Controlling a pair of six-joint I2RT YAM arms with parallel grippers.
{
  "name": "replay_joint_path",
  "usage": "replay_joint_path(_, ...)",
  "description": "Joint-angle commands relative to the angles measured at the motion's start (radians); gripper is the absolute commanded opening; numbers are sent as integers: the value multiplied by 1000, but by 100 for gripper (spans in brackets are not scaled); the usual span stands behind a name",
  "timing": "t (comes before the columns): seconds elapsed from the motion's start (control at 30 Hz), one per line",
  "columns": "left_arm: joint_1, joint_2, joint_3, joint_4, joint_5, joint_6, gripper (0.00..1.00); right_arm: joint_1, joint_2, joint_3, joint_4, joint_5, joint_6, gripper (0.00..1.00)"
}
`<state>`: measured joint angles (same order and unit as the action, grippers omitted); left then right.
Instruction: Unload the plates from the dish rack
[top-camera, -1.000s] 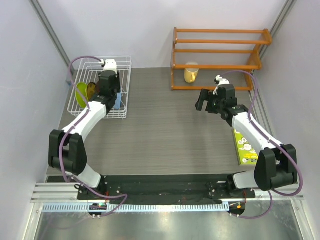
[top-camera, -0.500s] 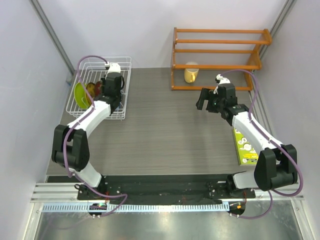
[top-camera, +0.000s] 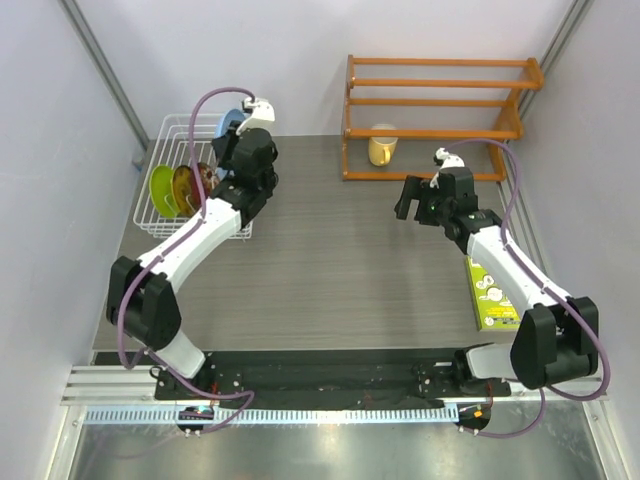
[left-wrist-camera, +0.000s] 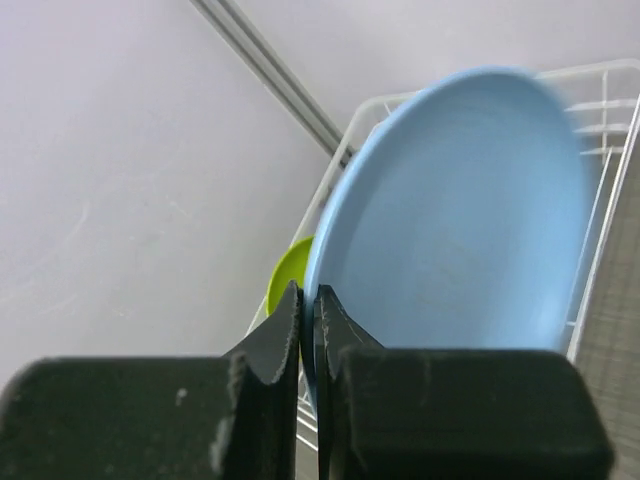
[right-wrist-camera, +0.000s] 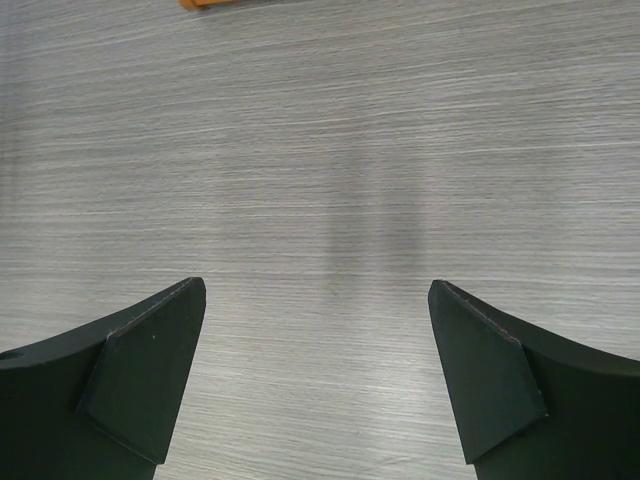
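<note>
My left gripper (top-camera: 238, 140) is shut on the rim of the light blue plate (top-camera: 231, 124) and holds it raised above the white wire dish rack (top-camera: 172, 131). In the left wrist view the blue plate (left-wrist-camera: 460, 210) fills the frame with the rack (left-wrist-camera: 600, 150) behind it. The lime green plate (top-camera: 161, 187), the yellow-orange plate (top-camera: 184, 186) and the dark red plate (top-camera: 204, 176) stand in the rack. The green plate (left-wrist-camera: 285, 275) also shows in the left wrist view. My right gripper (top-camera: 404, 203) is open and empty over the table's middle right, and the right wrist view (right-wrist-camera: 318, 320) shows only bare table between its fingers.
An orange wooden tiered shelf (top-camera: 440, 100) stands at the back right with a pale yellow mug (top-camera: 380, 148) on its lower level. A green and white box (top-camera: 490, 290) lies at the right edge of the table. Grey walls close in on both sides.
My left gripper has lifted the light blue plate up out of the rack. The right arm has barely moved.
</note>
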<state>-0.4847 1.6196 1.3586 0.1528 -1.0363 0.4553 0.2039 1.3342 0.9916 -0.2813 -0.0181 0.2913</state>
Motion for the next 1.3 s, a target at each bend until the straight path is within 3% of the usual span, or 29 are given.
replay_joint_path(0.0,-38,-133,92,-125,17,-62,0,0,-82,18,-13,55,-9,100)
replay_joint_path(0.07,-41,-174,128,-287,141,-288,0,2,-102,19,-13,43,-14,100)
replay_joint_path(0.17,-43,-237,109,-479,336,-488,0,0,-141,22,-2,-28,6,100)
replay_joint_path(0.33,-43,-270,13,-533,575,-688,0,2,-145,24,65,-219,72,100)
replay_joint_path(0.5,-43,-257,-107,-470,812,-878,0,2,-138,-21,200,-394,216,98)
replay_joint_path(0.63,-43,-242,-159,-408,921,-963,0,2,-142,-88,347,-476,299,98)
replay_joint_path(1.07,-43,-221,-207,-250,1081,-1061,0,18,-70,-159,446,-583,378,92)
replay_joint_path(1.17,-45,-224,-231,-211,1119,-1077,0,25,-38,-163,465,-599,379,83)
replay_joint_path(1.27,-45,-230,-260,-159,1160,-1095,0,26,-7,-172,516,-634,401,60)
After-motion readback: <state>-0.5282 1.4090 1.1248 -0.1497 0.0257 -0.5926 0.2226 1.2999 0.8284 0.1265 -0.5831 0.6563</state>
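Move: The left hand already pinches the blue plate by its rim, lifted above the rack. The open right gripper it is brought to is about 47 cm to its right, some 7 cm nearer the base and 15 cm lower. The red plate in the rack is roughly 9 cm left, 3 cm ahead and 20 cm below the left hand. From the right hand, the blue plate's middle is about 47 cm left, 11 cm ahead and 7 cm higher; the yellow mug is 23 cm ahead, 7 cm left, 12 cm lower. Up about 5 cm at first, then right and down, the left hand carries the blue plate about 19 cm right and 9 cm back towards the right gripper, rolling its left side down and turning clockwise. The right hand moves some 10 cm left to meet it, rising and then easing down, left side rolling up, and starts closing its jaws around the plate's opposite rim. ##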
